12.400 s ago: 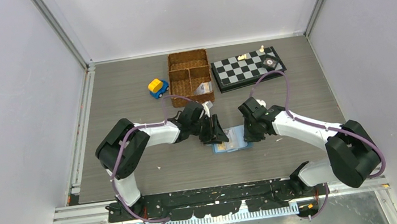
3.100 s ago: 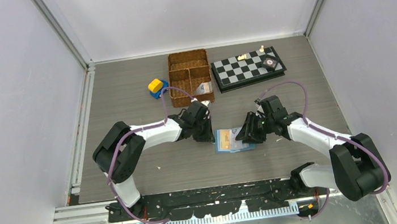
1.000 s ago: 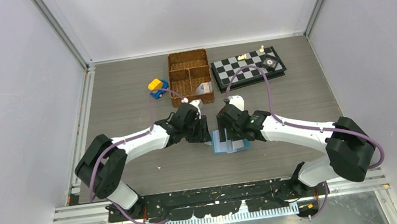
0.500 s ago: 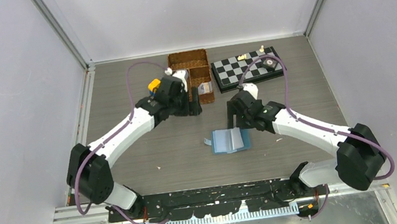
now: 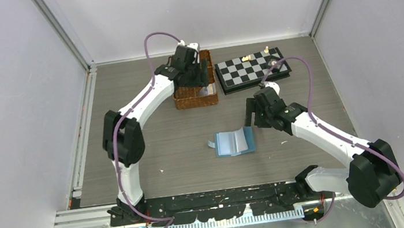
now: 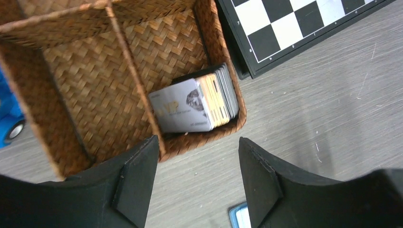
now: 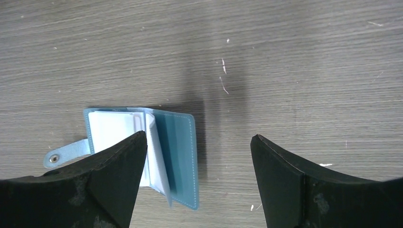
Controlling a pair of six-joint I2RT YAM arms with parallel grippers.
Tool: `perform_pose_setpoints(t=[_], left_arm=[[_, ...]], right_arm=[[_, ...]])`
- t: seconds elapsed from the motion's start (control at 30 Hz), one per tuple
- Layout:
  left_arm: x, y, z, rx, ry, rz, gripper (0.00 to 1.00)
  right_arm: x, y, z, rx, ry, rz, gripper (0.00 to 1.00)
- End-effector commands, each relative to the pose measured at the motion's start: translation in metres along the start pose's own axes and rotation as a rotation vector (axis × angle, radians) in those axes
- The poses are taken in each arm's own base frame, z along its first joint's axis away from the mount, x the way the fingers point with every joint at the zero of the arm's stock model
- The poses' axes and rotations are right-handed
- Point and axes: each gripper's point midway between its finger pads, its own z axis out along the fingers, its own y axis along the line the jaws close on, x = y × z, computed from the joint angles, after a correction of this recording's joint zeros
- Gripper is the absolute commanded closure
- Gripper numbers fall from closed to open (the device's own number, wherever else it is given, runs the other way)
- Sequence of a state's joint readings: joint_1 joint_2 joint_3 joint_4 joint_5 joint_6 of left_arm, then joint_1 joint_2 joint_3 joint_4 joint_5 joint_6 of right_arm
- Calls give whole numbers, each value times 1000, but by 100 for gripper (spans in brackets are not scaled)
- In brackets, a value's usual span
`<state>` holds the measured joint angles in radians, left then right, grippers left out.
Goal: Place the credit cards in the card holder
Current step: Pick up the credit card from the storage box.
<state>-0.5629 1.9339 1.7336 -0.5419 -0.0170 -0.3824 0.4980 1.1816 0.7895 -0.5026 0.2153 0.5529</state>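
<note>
The teal-blue card holder (image 5: 234, 142) lies open on the table with its pale inner pockets fanned up and its snap tab to the left; in the right wrist view the card holder (image 7: 176, 152) sits under my left finger. The credit cards (image 6: 190, 107) stand as a stack in the near right compartment of the wicker basket, a grey one in front and an orange-gold edge behind it. My left gripper (image 6: 198, 142) hovers open and empty just in front of that compartment; from above, the left gripper (image 5: 198, 75) is over the basket. My right gripper (image 7: 198, 137) is open and empty above the holder's right edge.
The brown wicker divided basket (image 5: 188, 95) stands at the back centre, with a chessboard (image 5: 252, 70) and a few pieces right beside it. In the left wrist view a blue toy (image 6: 9, 118) peeks in left of the basket (image 6: 95, 80).
My left arm swung away from the card holder to the back, over the basket, with its jaws opening. The right gripper drew back to the right and rose off the holder.
</note>
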Motion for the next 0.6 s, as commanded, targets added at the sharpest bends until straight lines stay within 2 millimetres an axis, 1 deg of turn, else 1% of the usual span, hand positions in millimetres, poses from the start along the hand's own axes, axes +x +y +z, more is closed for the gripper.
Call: perform_pose_setpoints(t=[0.0, 0.07, 0.13, 0.17, 0.2, 0.27, 0.33, 0.43, 0.57], left_arm=[[-1, -15, 19, 57, 55, 4, 36], [1, -17, 31, 65, 75, -12, 35], [5, -17, 45, 56, 96, -19, 31], [4, -17, 47, 54, 97, -25, 29], [9, -16, 54, 50, 114, -27, 28], [13, -15, 62, 38, 136, -28, 25], [16, -11, 68, 14, 144, -19, 19], [22, -10, 75, 11, 163, -16, 14], [25, -20, 77, 49, 156, -9, 12]], right_arm=[[-8, -3, -3, -35, -35, 9, 15], [-8, -6, -2, -35, -35, 15, 15], [-8, -9, -2, -41, -34, 23, 14], [-8, -9, -1, -44, -34, 28, 14], [-8, -10, -1, -48, -33, 32, 14], [-8, -10, 0, -55, -32, 39, 14], [-7, -10, 1, -61, -28, 45, 14], [-7, -10, 2, -71, -28, 50, 14], [-6, -9, 4, -80, -20, 57, 14]])
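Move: The left hand hangs empty over the storage box. The credit cards, stacked in its near right compartment, lie about 7 cm ahead of it, 4 cm to its right and 13 cm below. The chessboard's middle is some 17 cm to the right of the cards and 5 cm farther out; the card holder is some 22 cm nearer the base than the cards and 7 cm to their right. From the right hand the cards lie roughly 18 cm ahead and 15 cm left. Downward first of all, the left hand sinks about 7 cm towards the card stack, going some 4 cm right and nearly 3 cm forward on the way and easing to a stop above the cards. The wrist tips roughly 10 degrees further down while the half-open fingers spread wider to straddle the stack from above, with no touch yet. ##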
